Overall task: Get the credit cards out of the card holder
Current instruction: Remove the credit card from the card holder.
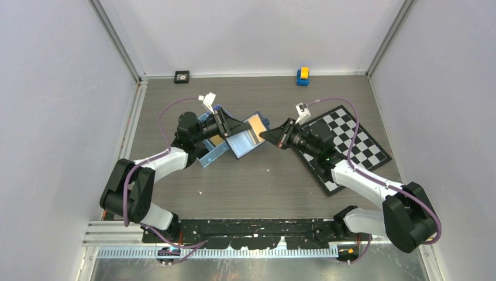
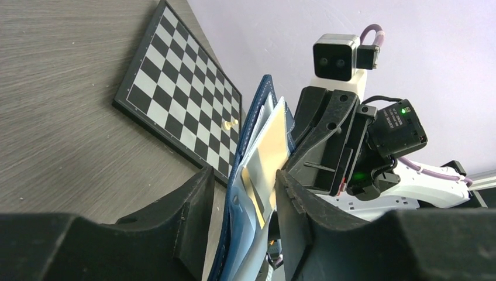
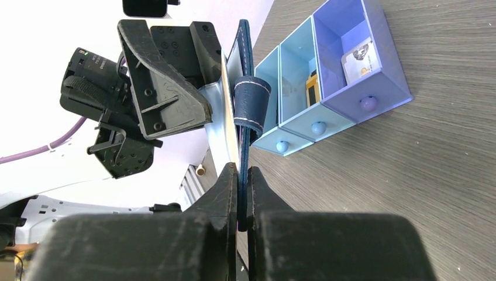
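Note:
The card holder (image 1: 244, 142) hangs open in the air between both arms, navy outside (image 2: 255, 126), light blue inside. An orange-gold credit card (image 1: 255, 124) (image 2: 270, 153) lies in its upper half, partly slid out of a pocket. My right gripper (image 1: 272, 136) (image 3: 242, 173) is shut on the holder's navy edge (image 3: 244, 70). My left gripper (image 1: 228, 126) (image 2: 244, 174) straddles the holder and card from the other side. Its jaws are apart, with a sliver of table showing between one finger (image 2: 196, 193) and the navy cover.
A light-blue three-compartment tray (image 1: 212, 153) (image 3: 327, 111) sits under the left gripper, with a white card (image 3: 358, 58) in one bin and an orange item (image 3: 312, 88) in another. A chessboard (image 1: 351, 146) (image 2: 175, 88) lies under the right arm. A blue-yellow toy (image 1: 302, 76) and a black square (image 1: 182, 76) stand at the back wall.

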`<state>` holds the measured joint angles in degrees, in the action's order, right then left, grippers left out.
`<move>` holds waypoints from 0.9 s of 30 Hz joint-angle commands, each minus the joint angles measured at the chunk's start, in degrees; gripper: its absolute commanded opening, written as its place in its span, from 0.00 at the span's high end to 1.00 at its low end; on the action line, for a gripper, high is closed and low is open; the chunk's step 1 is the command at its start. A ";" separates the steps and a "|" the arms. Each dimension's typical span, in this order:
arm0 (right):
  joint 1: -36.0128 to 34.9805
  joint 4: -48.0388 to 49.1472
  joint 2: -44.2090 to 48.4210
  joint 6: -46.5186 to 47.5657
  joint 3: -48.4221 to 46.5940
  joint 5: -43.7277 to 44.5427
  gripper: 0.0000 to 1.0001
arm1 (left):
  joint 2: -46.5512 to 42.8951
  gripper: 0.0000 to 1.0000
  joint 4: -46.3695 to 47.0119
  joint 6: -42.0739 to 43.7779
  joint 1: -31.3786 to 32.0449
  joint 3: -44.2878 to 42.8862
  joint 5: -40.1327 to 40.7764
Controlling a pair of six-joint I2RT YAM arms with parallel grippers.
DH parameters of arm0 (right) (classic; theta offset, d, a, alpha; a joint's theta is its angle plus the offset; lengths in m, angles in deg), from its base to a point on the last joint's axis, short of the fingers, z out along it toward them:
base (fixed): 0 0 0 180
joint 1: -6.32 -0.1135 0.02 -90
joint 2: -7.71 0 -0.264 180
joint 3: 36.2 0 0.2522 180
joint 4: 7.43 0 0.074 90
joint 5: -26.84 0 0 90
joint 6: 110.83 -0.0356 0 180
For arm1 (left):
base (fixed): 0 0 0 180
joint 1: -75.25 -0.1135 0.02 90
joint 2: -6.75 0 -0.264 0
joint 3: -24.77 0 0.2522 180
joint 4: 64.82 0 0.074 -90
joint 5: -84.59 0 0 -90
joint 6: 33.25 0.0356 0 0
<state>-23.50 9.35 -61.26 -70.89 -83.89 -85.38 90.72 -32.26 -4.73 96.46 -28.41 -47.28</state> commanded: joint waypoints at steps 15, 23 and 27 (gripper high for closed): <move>3.49 5.85 2.69 -1.14 0.27 5.08 0.99 | 2.15 0.37 1.96 -2.43 -1.79 -1.64 -4.10; 3.18 10.86 -1.19 -2.78 -0.80 -0.59 1.00 | 4.41 0.26 4.83 -4.46 -1.79 -1.54 -4.63; 2.64 10.15 -0.82 -1.85 -0.74 0.04 1.00 | 4.92 0.29 5.33 -4.70 -1.79 -1.54 -4.50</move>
<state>-20.20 14.38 -62.59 -72.88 -83.65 -84.17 95.13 -31.16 -8.90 94.82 -28.60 -50.51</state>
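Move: The credit card, still in the open card holder, lies about 3 cm to the right of the left fingertips, level with them in reach and height. The holder's middle is some 3 cm nearer the base than those fingertips and 1 cm left. From the right hand, gripping the holder's edge, the card sits 2 cm ahead and 1 cm left. The compartment tray is about 13 cm left of the left hand and 17 cm below, roughly level in reach. The right hand keeps its shut grip on the card holder and draws it away from the left fingers, about 3.5 cm forward and to the right with a slight rise and clockwise turn, then eases back left by roughly 1 cm. The left fingers, close around the holder's leaf and card at first, spread clearly wider while that hand sinks about 2 cm, rolling a few degrees, and stays beside the holder's left leaf. ##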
